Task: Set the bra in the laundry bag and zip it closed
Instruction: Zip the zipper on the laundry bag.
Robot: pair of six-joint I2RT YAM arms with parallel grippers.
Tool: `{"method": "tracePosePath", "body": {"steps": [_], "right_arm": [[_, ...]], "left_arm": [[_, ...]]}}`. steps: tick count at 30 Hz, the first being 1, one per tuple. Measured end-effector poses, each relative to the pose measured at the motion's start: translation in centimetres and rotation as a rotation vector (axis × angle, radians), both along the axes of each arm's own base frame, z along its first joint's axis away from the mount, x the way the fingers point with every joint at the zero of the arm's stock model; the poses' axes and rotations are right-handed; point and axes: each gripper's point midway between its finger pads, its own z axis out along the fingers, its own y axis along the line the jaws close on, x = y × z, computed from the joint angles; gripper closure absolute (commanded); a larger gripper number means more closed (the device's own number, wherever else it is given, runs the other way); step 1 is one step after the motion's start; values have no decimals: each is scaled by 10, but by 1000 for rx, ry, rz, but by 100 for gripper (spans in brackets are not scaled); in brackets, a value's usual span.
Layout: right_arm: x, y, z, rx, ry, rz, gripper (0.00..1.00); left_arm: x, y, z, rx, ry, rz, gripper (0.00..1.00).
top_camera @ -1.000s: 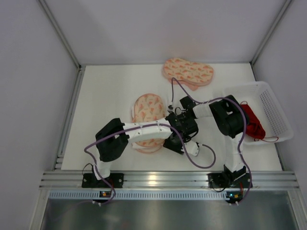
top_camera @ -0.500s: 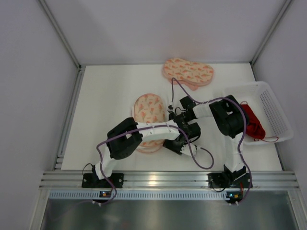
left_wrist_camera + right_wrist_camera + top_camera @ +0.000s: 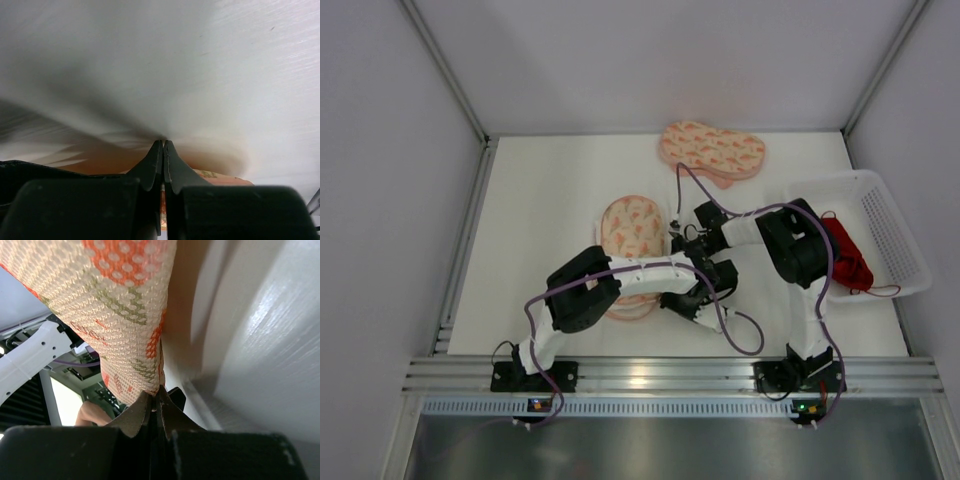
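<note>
The laundry bag (image 3: 630,228), peach-pink with an orange print, lies mid-table, its near half under my left arm. In the right wrist view its mesh cloth (image 3: 115,310) hangs up from my right gripper (image 3: 156,393), which is shut on the bag's edge. My right gripper (image 3: 678,240) sits at the bag's right side. Just in front of it, my left gripper (image 3: 692,296) is low at the bag's near right rim. Its jaws (image 3: 163,143) are pressed together, with peach cloth (image 3: 215,175) behind them; they seem to pinch the bag's edge. The red bra (image 3: 844,250) lies in the white basket (image 3: 895,235).
A twin printed pouch (image 3: 712,150) lies at the back of the table. The white mesh basket stands against the right wall. Purple cables (image 3: 745,335) loop off both wrists, the left one's near the front edge and the right one's toward the back. Metal frame rails run along both sides.
My left gripper has gone from partly open to shut. The left arm's elbow swung right as the gripper came down to the bag's near right rim. The right arm stayed put.
</note>
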Motion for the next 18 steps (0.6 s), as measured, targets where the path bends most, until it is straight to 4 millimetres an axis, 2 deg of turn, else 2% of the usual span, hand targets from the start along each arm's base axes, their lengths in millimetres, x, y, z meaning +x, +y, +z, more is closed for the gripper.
{"method": "tracePosePath", "body": {"steps": [4,12,18], "right_arm": [[-1,-1,-1,-3,-2,2,100],[5,-4,-1,-19,-16,-5,100],[15,-3,2,-28,-47,11,100]], "left_arm": [[-11,0,0,4,22,-2,100],[-51,11,-1,24,98,-9,100],[-80,36,1,37,141,-11,100]]}}
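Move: Back by about 4 cm and some 6 cm to the left of the left fingers lies the near end of the laundry bag, practically at their height. The bag's middle is about 12 cm ahead of them and 7 cm left, and the table's near edge some 13 cm straight back. From the right hand, the bag's near end is about 9 cm back, 11 cm left and 3 cm lower. Drawing back towards its base along the laundry bag's right-hand side, the left hand travels about 8 cm low and level, fingers shut on the zip pull, speeding up, then veering left nearly 4 cm as the wrist tips slightly. The right hand keeps its pinch on the bag's edge as an anchor, holding nearly in place before easing forward 1 to 2 cm. ##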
